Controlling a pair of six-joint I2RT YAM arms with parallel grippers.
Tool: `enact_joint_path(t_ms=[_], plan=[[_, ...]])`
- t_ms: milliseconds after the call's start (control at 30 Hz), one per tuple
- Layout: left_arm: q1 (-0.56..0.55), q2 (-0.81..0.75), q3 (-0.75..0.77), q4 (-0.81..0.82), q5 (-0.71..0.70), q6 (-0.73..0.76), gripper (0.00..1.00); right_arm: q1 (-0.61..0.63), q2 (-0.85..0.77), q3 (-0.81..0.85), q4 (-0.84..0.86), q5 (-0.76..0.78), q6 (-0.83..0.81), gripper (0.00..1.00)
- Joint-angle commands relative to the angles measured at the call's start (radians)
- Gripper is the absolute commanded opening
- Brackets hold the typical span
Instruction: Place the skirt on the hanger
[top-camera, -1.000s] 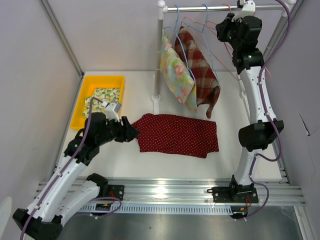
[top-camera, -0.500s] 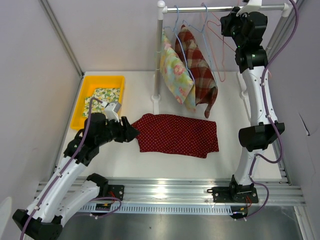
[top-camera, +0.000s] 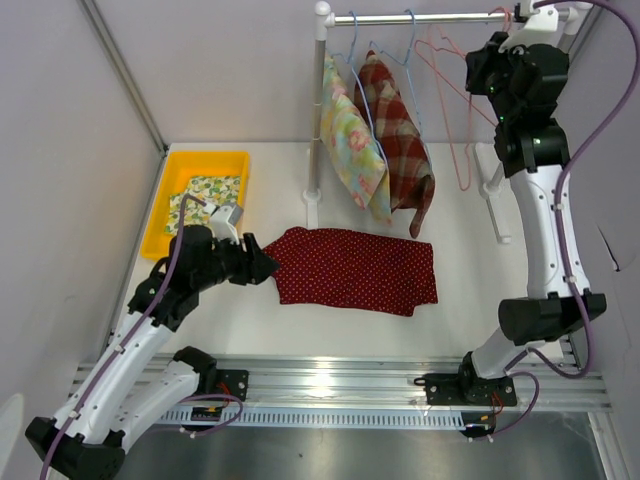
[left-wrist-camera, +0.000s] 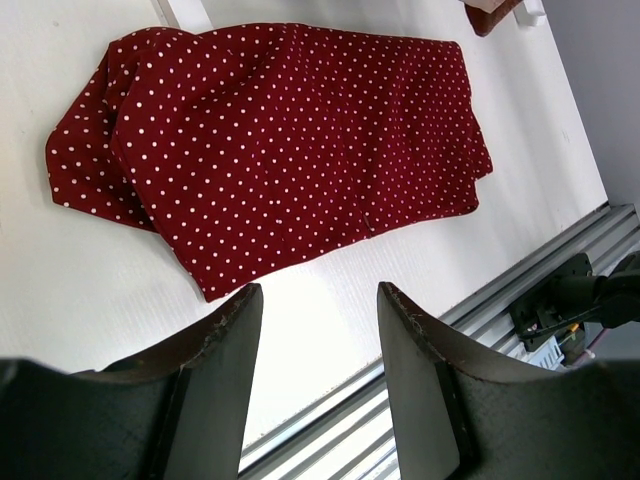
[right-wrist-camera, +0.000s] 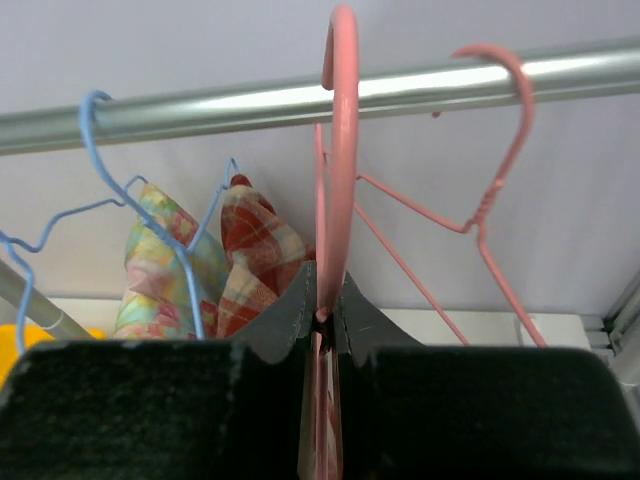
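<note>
The red polka-dot skirt (top-camera: 355, 268) lies flat on the white table, also in the left wrist view (left-wrist-camera: 290, 140). My left gripper (top-camera: 262, 262) is open and empty at the skirt's left edge, well above the table (left-wrist-camera: 318, 295). My right gripper (top-camera: 487, 75) is up by the rail (top-camera: 420, 17), shut on a pink wire hanger (right-wrist-camera: 340, 150) just below its hook. The hook is at rail height. The hanger's frame (top-camera: 462, 150) hangs below the gripper.
A second pink hanger (right-wrist-camera: 490, 180) hangs on the rail to the right. Blue hangers (top-camera: 372, 110) carry a floral and a plaid garment (top-camera: 400, 140) left of it. A yellow bin (top-camera: 170, 180) with folded cloth stands at the back left. The rack's white post (top-camera: 318, 120) stands behind the skirt.
My right arm has moved right along the rail with the pink hanger in its grip, away from the hung garments. The left arm and skirt have not moved.
</note>
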Motion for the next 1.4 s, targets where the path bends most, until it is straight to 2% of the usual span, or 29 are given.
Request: enact_joint_path(t_ms=[0, 67, 200, 300, 433, 533, 667, 700, 733, 800, 867, 900, 933, 967, 1033, 1067, 1167, 1333, 1367], plan=[[-0.005, 0.006, 0.029, 0.034, 0.021, 0.018, 0.55, -0.008, -0.117, -0.011, 0.011, 0.047, 0.000, 0.00], [-0.005, 0.012, 0.030, 0.038, 0.024, 0.019, 0.55, -0.008, -0.163, -0.039, -0.016, 0.076, 0.012, 0.00], [-0.005, 0.024, 0.046, 0.049, 0.035, 0.019, 0.56, -0.015, -0.382, -0.206, -0.040, 0.102, 0.034, 0.00], [-0.005, 0.026, 0.067, 0.047, 0.042, 0.016, 0.56, -0.017, -0.531, -0.274, -0.094, 0.015, 0.065, 0.00], [-0.005, 0.020, 0.101, 0.041, 0.045, 0.007, 0.57, -0.017, -0.653, -0.336, -0.221, -0.259, 0.147, 0.00], [-0.007, 0.020, 0.124, 0.026, 0.045, 0.013, 0.57, -0.017, -0.743, -0.382, -0.281, -0.387, 0.190, 0.00], [-0.005, 0.001, 0.144, 0.000, 0.038, 0.007, 0.57, -0.017, -0.777, -0.445, -0.344, -0.646, 0.238, 0.00], [-0.005, -0.014, 0.149, -0.003, 0.030, -0.002, 0.57, -0.017, -0.786, -0.482, -0.320, -0.699, 0.261, 0.00], [-0.005, -0.025, 0.155, -0.009, 0.016, -0.010, 0.57, -0.015, -0.805, -0.534, -0.225, -0.759, 0.343, 0.00], [-0.005, -0.066, 0.161, -0.028, -0.030, -0.037, 0.57, 0.000, -0.837, -0.741, -0.096, -0.868, 0.457, 0.00], [-0.005, -0.095, 0.165, -0.038, -0.066, -0.060, 0.57, 0.098, -0.874, -0.839, -0.059, -0.828, 0.470, 0.00], [-0.005, -0.110, 0.165, -0.042, -0.080, -0.077, 0.57, 0.148, -0.880, -0.884, -0.075, -0.712, 0.441, 0.00], [-0.005, -0.133, 0.166, -0.046, -0.093, -0.085, 0.57, 0.204, -0.885, -0.912, -0.076, -0.659, 0.424, 0.00], [-0.005, -0.141, 0.170, -0.049, -0.099, -0.091, 0.57, 0.326, -0.876, -0.935, -0.051, -0.615, 0.415, 0.00], [-0.005, -0.147, 0.176, -0.065, -0.099, -0.094, 0.57, 0.455, -0.854, -1.010, 0.025, -0.495, 0.411, 0.00], [-0.005, -0.144, 0.178, -0.071, -0.102, -0.094, 0.57, 0.585, -0.834, -1.030, 0.042, -0.435, 0.389, 0.00], [-0.005, -0.143, 0.146, -0.077, -0.099, -0.106, 0.57, 0.763, -0.748, -1.111, 0.155, -0.288, 0.365, 0.00], [-0.019, -0.147, 0.034, -0.042, -0.093, -0.155, 0.54, 0.825, -0.652, -1.312, 0.413, -0.177, 0.378, 0.00], [-0.025, -0.152, -0.027, -0.019, -0.099, -0.166, 0.54, 0.824, -0.644, -1.341, 0.446, -0.162, 0.378, 0.00]])
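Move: The dark-red skirt's middle lies about 17 cm back from the right hand, 24 cm to its left and some 50 cm below. The rail is roughly 8 cm ahead and 4 cm above, with the other pink hanger's hook on it some 4 cm to the right. The checked cloth hangs about 5 cm ahead, 15 cm left and 28 cm lower. From the left hand the skirt is about 10 cm ahead, 21 cm right and 21 cm below. Keep the right fingers pinched on the pink hanger just below its hook and draw it straight back from the rail, about 30 cm and slightly up; then swing it left and down towards the skirt, some 25 cm each way, turning the hand counter-clockwise about 60 degrees and tipping it down. Raise the open left gripper meanwhile, then let it sink partway, ending about 5 cm up. ##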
